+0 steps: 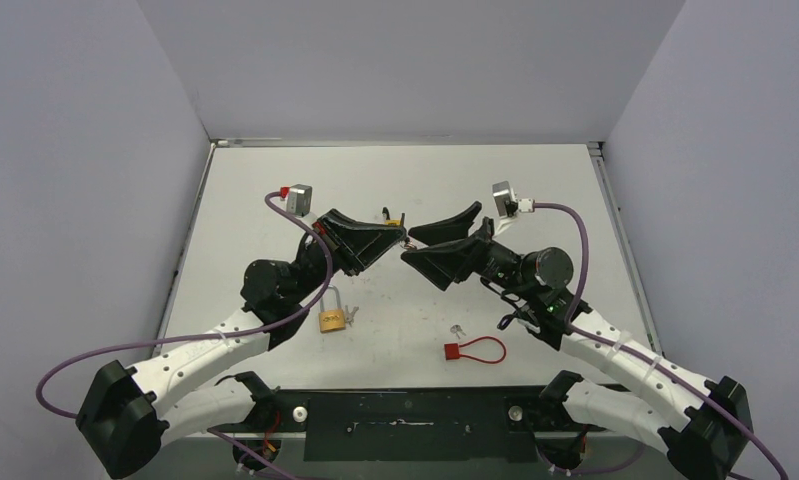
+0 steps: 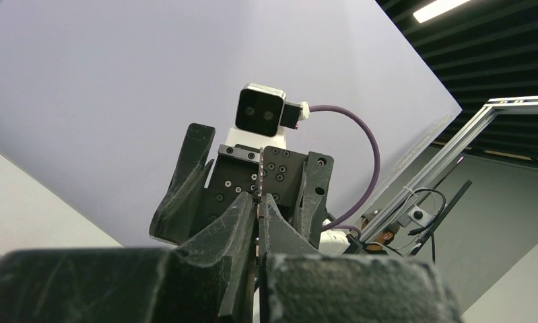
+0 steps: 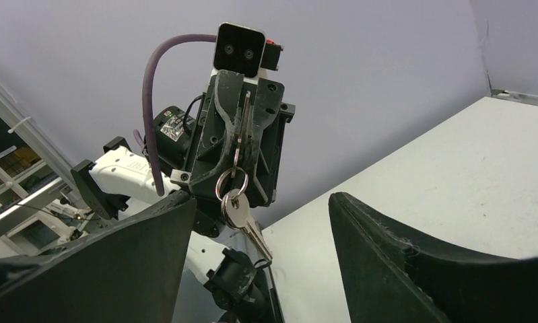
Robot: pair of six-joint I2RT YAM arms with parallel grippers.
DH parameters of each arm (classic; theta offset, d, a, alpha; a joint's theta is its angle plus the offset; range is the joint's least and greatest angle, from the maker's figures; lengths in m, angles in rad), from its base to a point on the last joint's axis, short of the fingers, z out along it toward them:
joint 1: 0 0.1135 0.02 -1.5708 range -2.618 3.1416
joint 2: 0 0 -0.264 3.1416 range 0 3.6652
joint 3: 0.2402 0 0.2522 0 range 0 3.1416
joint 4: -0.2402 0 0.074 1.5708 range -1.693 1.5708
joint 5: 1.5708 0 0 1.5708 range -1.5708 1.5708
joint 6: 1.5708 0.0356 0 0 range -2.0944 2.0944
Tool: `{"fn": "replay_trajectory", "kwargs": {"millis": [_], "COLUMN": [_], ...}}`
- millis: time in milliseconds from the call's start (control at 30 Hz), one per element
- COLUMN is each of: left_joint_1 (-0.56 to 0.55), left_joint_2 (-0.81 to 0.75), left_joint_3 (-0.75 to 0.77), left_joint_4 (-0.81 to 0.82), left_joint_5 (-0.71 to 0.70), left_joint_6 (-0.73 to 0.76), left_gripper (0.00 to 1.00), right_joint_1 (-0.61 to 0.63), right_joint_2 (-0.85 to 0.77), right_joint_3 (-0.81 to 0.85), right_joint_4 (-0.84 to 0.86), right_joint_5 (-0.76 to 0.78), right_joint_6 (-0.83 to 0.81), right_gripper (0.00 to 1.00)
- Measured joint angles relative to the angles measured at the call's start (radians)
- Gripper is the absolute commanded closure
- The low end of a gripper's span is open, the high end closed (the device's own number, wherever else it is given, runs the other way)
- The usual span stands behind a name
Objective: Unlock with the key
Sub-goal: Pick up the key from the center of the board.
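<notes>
My left gripper (image 1: 402, 239) is raised above the table's middle and shut on a thin metal key (image 2: 259, 176), seen edge-on between its pads. In the right wrist view a key ring (image 3: 231, 180) comes out of that gripper (image 3: 237, 156), and a second silver key (image 3: 244, 221) dangles from it. My right gripper (image 3: 264, 202) faces it tip to tip, jaws open wide, with the hanging key in the gap and touching neither finger. The brass padlock (image 1: 334, 320) lies flat on the table by the left arm, away from both grippers.
A red cable lock (image 1: 475, 350) lies near the front, right of centre, with a small silver piece (image 1: 458, 330) beside it. A small yellow padlock with a dark shackle (image 1: 390, 214) sits behind the grippers. Grey walls stand on three sides of the table.
</notes>
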Motion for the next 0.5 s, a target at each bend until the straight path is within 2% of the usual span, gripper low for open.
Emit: {"fn": "replay_trajectory", "kwargs": {"millis": [100, 133, 267, 300, 333, 400, 500], "left_joint_1": [0.0, 0.0, 0.0, 0.001, 0.003, 0.008, 0.02], "left_joint_2": [0.003, 0.005, 0.01, 0.015, 0.018, 0.017, 0.01], "left_joint_3": [0.0, 0.0, 0.0, 0.0, 0.0, 0.0, 0.0], "left_joint_4": [0.007, 0.009, 0.014, 0.014, 0.015, 0.019, 0.011], "left_joint_5": [0.0, 0.0, -0.005, -0.009, -0.008, -0.001, 0.022], "left_joint_6": [0.0, 0.0, 0.003, 0.003, 0.002, 0.0, 0.004], "left_gripper": [1.0, 1.0, 1.0, 1.0, 1.0, 0.99, 0.85], "right_joint_1": [0.0, 0.0, 0.0, 0.002, 0.007, 0.007, 0.008], "right_joint_2": [0.006, 0.011, 0.035, 0.043, 0.046, 0.05, 0.05], "right_joint_3": [0.007, 0.011, 0.028, 0.032, 0.034, 0.035, 0.035], "right_joint_4": [0.012, 0.016, 0.026, 0.036, 0.039, 0.039, 0.033], "right_joint_5": [0.0, -0.001, -0.01, -0.017, -0.017, -0.023, -0.027], "right_joint_6": [0.008, 0.014, 0.039, 0.056, 0.053, 0.076, 0.085], "right_gripper": [0.38, 0.45, 0.89, 0.95, 0.99, 1.0, 1.0]}}
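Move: Between the open right fingertips hangs the key ring with its loose key, about 1 cm left of the right hand point, 1 cm back and 1 cm below. From the left hand, whose shut fingers still hold the other key, the ring lies about 3 cm right, 1 cm back and 2 cm below. From the right hand, some 37 cm below on the board, the yellow padlock is roughly 28 cm ahead and 3 cm left, and the red padlock about 2 cm back and 10 cm right. Closing from wide open to nearly shut, the right fingers pinch the key ring and the top of the hanging key just off the left fingertips. The right hand meanwhile eases about 1 cm left towards the left gripper and 1 cm up, turning about 5 degrees counter-clockwise. The left hand stays in place and keeps its grip on the other key. ##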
